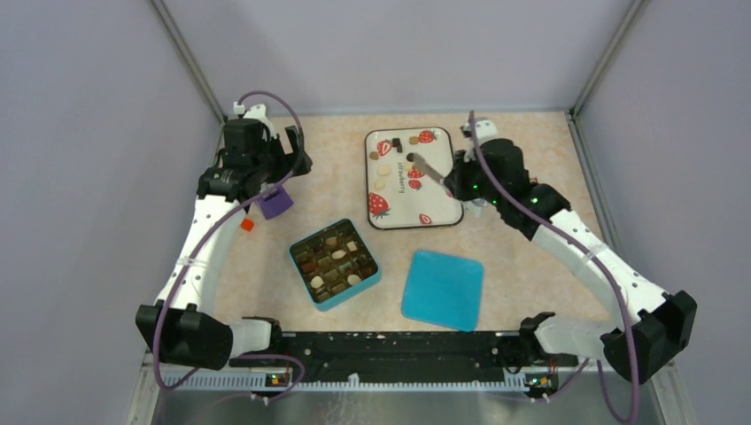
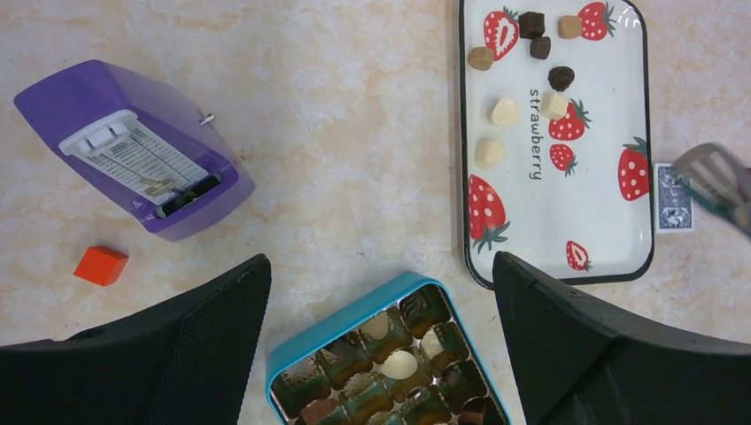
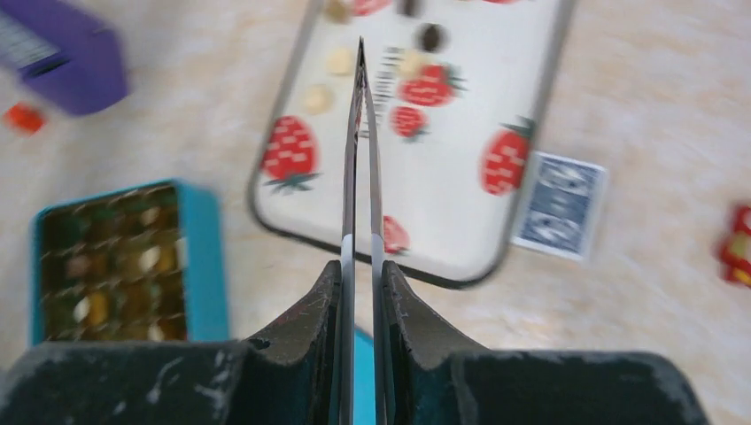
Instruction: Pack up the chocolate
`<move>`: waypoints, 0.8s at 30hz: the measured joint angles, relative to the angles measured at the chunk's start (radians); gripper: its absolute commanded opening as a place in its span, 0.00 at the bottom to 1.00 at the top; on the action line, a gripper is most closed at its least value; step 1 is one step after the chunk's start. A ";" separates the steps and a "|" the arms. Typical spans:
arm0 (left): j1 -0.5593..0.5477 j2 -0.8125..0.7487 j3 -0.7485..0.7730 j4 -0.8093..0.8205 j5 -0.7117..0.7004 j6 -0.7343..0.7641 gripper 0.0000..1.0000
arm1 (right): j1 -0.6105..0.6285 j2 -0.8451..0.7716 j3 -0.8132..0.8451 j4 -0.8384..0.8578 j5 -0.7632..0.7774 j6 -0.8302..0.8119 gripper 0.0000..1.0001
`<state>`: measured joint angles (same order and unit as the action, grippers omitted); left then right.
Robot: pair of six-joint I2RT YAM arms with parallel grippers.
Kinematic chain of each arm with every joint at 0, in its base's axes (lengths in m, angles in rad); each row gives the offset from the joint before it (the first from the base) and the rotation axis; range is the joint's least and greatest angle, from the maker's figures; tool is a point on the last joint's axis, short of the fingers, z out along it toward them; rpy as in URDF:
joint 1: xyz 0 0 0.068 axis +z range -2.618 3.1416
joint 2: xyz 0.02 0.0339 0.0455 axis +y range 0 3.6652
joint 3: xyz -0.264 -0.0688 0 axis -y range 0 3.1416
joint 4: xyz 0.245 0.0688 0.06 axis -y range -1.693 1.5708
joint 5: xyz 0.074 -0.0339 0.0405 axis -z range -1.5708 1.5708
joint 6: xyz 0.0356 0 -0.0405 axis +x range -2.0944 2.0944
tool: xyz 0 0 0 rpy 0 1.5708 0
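Note:
Several small chocolate pieces (image 1: pixel 383 170), dark, tan and cream, lie on the left half of the strawberry-print tray (image 1: pixel 443 208); the left wrist view shows them too (image 2: pixel 505 111). The open teal box (image 1: pixel 301 243) holds more pieces in its cells (image 2: pixel 400 363). My right gripper (image 1: pixel 456 181) is shut on metal tweezers (image 3: pixel 360 133), whose tips are pressed together over the tray near a dark piece (image 1: pixel 412 159). Whether the tips hold a piece I cannot tell. My left gripper (image 2: pixel 381 336) hangs open above the table beyond the box, holding nothing.
The teal lid (image 1: pixel 443 289) lies right of the box. A purple device (image 2: pixel 133 150) and a small orange cube (image 2: pixel 100 265) sit at the left. A blue playing card (image 3: pixel 560 204) lies right of the tray, and a red object (image 3: pixel 737 248) beyond it.

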<state>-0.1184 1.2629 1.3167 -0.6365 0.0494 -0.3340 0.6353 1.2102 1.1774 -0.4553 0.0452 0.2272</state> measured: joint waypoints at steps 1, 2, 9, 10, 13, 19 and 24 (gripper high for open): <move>0.000 0.000 0.001 0.000 0.003 0.000 0.99 | -0.057 -0.021 -0.023 -0.001 0.040 0.014 0.00; 0.000 0.000 0.002 0.000 0.005 0.000 0.99 | -0.101 -0.037 -0.044 -0.002 0.068 0.029 0.00; 0.000 0.002 0.002 0.000 0.014 0.000 0.99 | -0.341 -0.105 -0.226 0.042 0.201 0.072 0.00; 0.000 0.003 0.002 0.000 0.014 0.000 0.99 | -0.353 -0.105 -0.252 0.067 0.215 0.070 0.00; 0.000 0.003 0.002 0.001 0.015 0.000 0.99 | -0.364 -0.108 -0.335 0.168 0.243 0.048 0.00; 0.000 0.003 0.002 0.001 0.022 0.000 0.99 | -0.372 -0.097 -0.491 0.395 0.293 -0.016 0.00; 0.000 0.003 0.002 0.002 0.024 0.000 0.99 | -0.392 -0.011 -0.541 0.516 0.333 -0.025 0.19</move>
<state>-0.1184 1.2659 1.3182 -0.6350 0.0731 -0.3340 0.2432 1.1992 0.6365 0.0608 0.3786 0.2024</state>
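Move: The silver tongs are already in the right hand's grip. The bare table between the card deck and the owl block lies about 12 cm ahead of that hand, 18 cm to its right and some 24 cm below. From the hand, the deck is about 13 cm ahead and 9 cm right, the owl block 15 cm ahead and 24 cm right, and the strawberry tray's middle 18 cm ahead and 6 cm left. From the left hand, that bare spot is roughly 7 cm ahead and 52 cm right. The tongs, kept shut and empty in the right gripper, swing fast off the tray side and past the card deck, about 19 cm to the right, turning some 40 degrees clockwise until they point nearly straight ahead. They sink about 13 cm on the way, the sideways sweep dying out first while the lowering towards the bare table goes on, with a slight reach forward. ##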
